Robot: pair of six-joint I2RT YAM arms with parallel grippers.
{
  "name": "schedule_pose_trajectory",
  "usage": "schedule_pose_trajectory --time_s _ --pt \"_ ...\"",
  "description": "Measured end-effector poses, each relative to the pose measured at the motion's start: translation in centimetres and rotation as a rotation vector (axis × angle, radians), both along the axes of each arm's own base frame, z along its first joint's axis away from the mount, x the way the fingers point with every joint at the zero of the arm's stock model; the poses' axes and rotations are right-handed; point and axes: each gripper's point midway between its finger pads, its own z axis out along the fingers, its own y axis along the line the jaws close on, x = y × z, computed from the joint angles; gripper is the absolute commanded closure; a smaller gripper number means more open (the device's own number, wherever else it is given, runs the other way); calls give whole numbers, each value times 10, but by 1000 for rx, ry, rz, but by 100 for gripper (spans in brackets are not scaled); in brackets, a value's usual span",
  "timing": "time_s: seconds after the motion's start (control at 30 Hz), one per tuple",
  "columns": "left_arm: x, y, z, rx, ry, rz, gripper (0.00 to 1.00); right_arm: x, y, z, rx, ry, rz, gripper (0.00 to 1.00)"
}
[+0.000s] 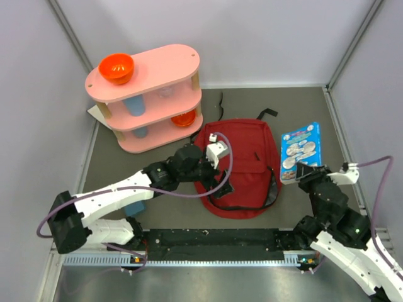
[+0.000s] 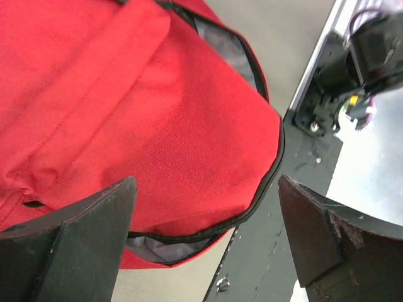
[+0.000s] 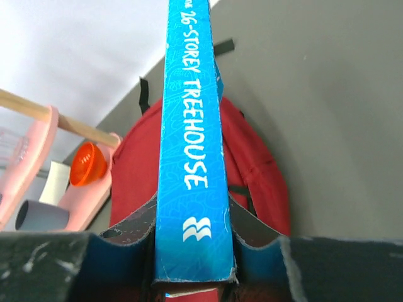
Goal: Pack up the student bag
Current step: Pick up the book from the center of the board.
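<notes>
The student bag (image 1: 247, 157), a dark red backpack, lies flat mid-table with its black straps at the far end. My left gripper (image 1: 217, 179) hovers open over the bag's near left part. In the left wrist view its fingers (image 2: 101, 233) stand wide apart with nothing between them (image 2: 206, 189), above the bag (image 2: 157, 119) and its unzipped edge, where grey lining (image 2: 164, 248) shows. My right gripper (image 1: 305, 171) is shut on the near end of a blue book (image 1: 301, 150). Its spine (image 3: 192, 145) runs away from the jaws (image 3: 194, 251) towards the back of the table.
A pink three-tier shelf (image 1: 151, 69) stands at the back left with an orange bowl (image 1: 116, 68) on top, blue cups and a second orange bowl (image 1: 184, 117) on lower tiers. A black rail (image 1: 214, 239) runs along the near edge. Walls close in on three sides.
</notes>
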Motion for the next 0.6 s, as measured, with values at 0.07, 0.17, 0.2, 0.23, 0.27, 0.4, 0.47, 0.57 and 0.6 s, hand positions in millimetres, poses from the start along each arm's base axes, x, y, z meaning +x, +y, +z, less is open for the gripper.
schedule_pose_trajectory --time_s 0.07,0.17,0.2,0.23,0.27,0.4,0.47,0.57,0.6 --pt "-9 -4 -13 51 4 -41 1 -3 -10 15 -11 -30 -28 100" --pt "-17 -10 -27 109 11 -87 1 -6 -19 31 -31 -58 -45 100" --pt "-20 -12 -30 124 12 -101 1 -7 -20 35 -41 -62 -44 100" --pt "-23 -14 -33 137 11 -117 1 -8 -21 36 -47 -63 -43 100" --pt "-26 -17 -34 147 10 -133 1 -9 -22 37 -58 -62 -41 100" --pt "-38 -30 -33 163 2 -208 1 -10 -23 35 -85 -50 -36 100" --pt "-45 -38 -33 172 6 -255 2 -11 -23 32 -97 -39 -29 100" --pt "-54 -50 -37 211 9 -311 3 -10 -21 30 -108 -29 -16 100" --pt "-59 -56 -40 230 4 -330 6 -10 -19 29 -112 -24 -9 100"
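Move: The bag mouth, at the red bag's zipped near edge, lies about 8 cm back, 7 cm to the right and 12 cm below the open left hand. From that hand, the mesh pocket is some 3 cm back and 17 cm right; the blue book is about 10 cm ahead and 24 cm right. From the right hand, already gripping the book, the mouth is roughly 12 cm back, 17 cm left and 15 cm below. Left hand, open, moves back-right and down some 9 cm towards the bag mouth; right lifts the held book slightly. ##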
